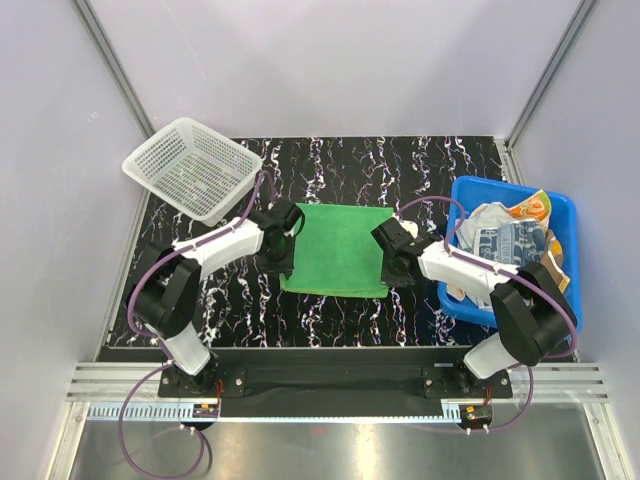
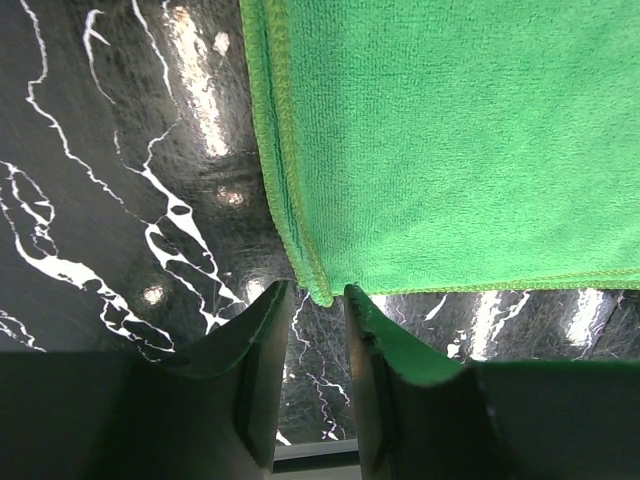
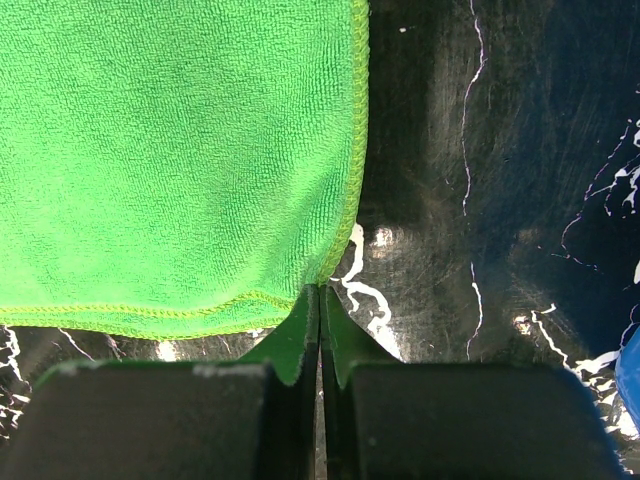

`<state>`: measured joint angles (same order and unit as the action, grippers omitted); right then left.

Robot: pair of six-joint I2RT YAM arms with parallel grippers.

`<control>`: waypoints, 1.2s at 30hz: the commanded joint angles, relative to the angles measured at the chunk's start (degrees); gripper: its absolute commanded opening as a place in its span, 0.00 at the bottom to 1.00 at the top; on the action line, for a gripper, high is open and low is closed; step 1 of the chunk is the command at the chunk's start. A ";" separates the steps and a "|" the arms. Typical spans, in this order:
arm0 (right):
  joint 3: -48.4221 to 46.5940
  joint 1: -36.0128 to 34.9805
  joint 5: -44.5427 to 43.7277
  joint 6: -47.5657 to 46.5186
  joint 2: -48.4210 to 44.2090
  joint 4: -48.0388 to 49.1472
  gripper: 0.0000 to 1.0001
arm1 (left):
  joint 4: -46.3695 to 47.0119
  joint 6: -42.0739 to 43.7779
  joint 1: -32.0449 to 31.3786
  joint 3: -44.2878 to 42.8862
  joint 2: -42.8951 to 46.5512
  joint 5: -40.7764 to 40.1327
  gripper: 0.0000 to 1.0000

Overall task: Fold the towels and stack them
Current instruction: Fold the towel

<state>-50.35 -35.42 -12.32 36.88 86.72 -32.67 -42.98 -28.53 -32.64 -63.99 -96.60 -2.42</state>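
A plain green towel (image 1: pixel 335 250) lies flat on the black marbled table, folded into two layers. My left gripper (image 1: pixel 289 266) is at its left edge. In the left wrist view the jaws (image 2: pixel 318 295) stand apart with the towel's (image 2: pixel 450 140) corner just at their tips. My right gripper (image 1: pixel 392 278) is at the towel's right edge. In the right wrist view it (image 3: pixel 319 292) is shut, with the towel's (image 3: pixel 170 150) corner pinched at the tips. A navy patterned towel (image 1: pixel 500 240) and an orange printed towel (image 1: pixel 530 208) lie bunched in the blue tub.
A white mesh basket (image 1: pixel 190 170) sits tilted at the back left of the table. The blue tub (image 1: pixel 565 215) stands at the right edge, close behind my right arm. White walls surround the table.
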 commanded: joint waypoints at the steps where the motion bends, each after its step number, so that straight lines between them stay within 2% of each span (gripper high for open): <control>1: -1.68 0.35 0.45 -0.50 -1.38 0.24 0.00 | 2.46 0.23 -0.58 1.05 -0.79 0.83 0.34; 9: -1.95 0.44 0.45 -0.50 -1.64 -0.21 0.00 | 3.78 0.59 -0.58 2.37 -2.72 1.10 0.31; 13: -1.95 0.35 0.28 -0.41 -1.90 -0.47 0.00 | 3.78 0.59 -0.58 2.38 -2.63 0.57 0.16; 21: -1.60 0.44 0.36 -0.50 -1.38 -0.21 0.00 | 2.20 0.50 -0.58 1.32 -2.19 -0.48 0.00; 36: -1.95 0.35 -0.69 -0.94 -2.52 -1.17 0.00 | -1.23 -1.17 -0.58 -2.19 -0.08 -1.19 0.00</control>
<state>-50.35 -35.40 -12.36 36.64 86.63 -32.93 -43.22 -28.77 -32.97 -63.57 -99.46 -2.22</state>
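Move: The towel's near-left corner lies almost beneath the left gripper's parted fingertips, about 3 cm below and 1 cm back. From this hand, the towel's middle is roughly 8 cm ahead and 10 cm right, and the white basket about 23 cm ahead and 18 cm left. The right hand is already shut on the near-right corner; from it, the near-left corner is some 21 cm left, 1 cm ahead and 2 cm lower. Lower the left gripper about 2.5 cm onto the towel's near-left corner, easing back a little as it sinks, then shut the part-open fingers to pinch the corner at the table. Start lifting it slowly, just under 1 cm. Keep the right gripper still and closed on the near-right corner. ##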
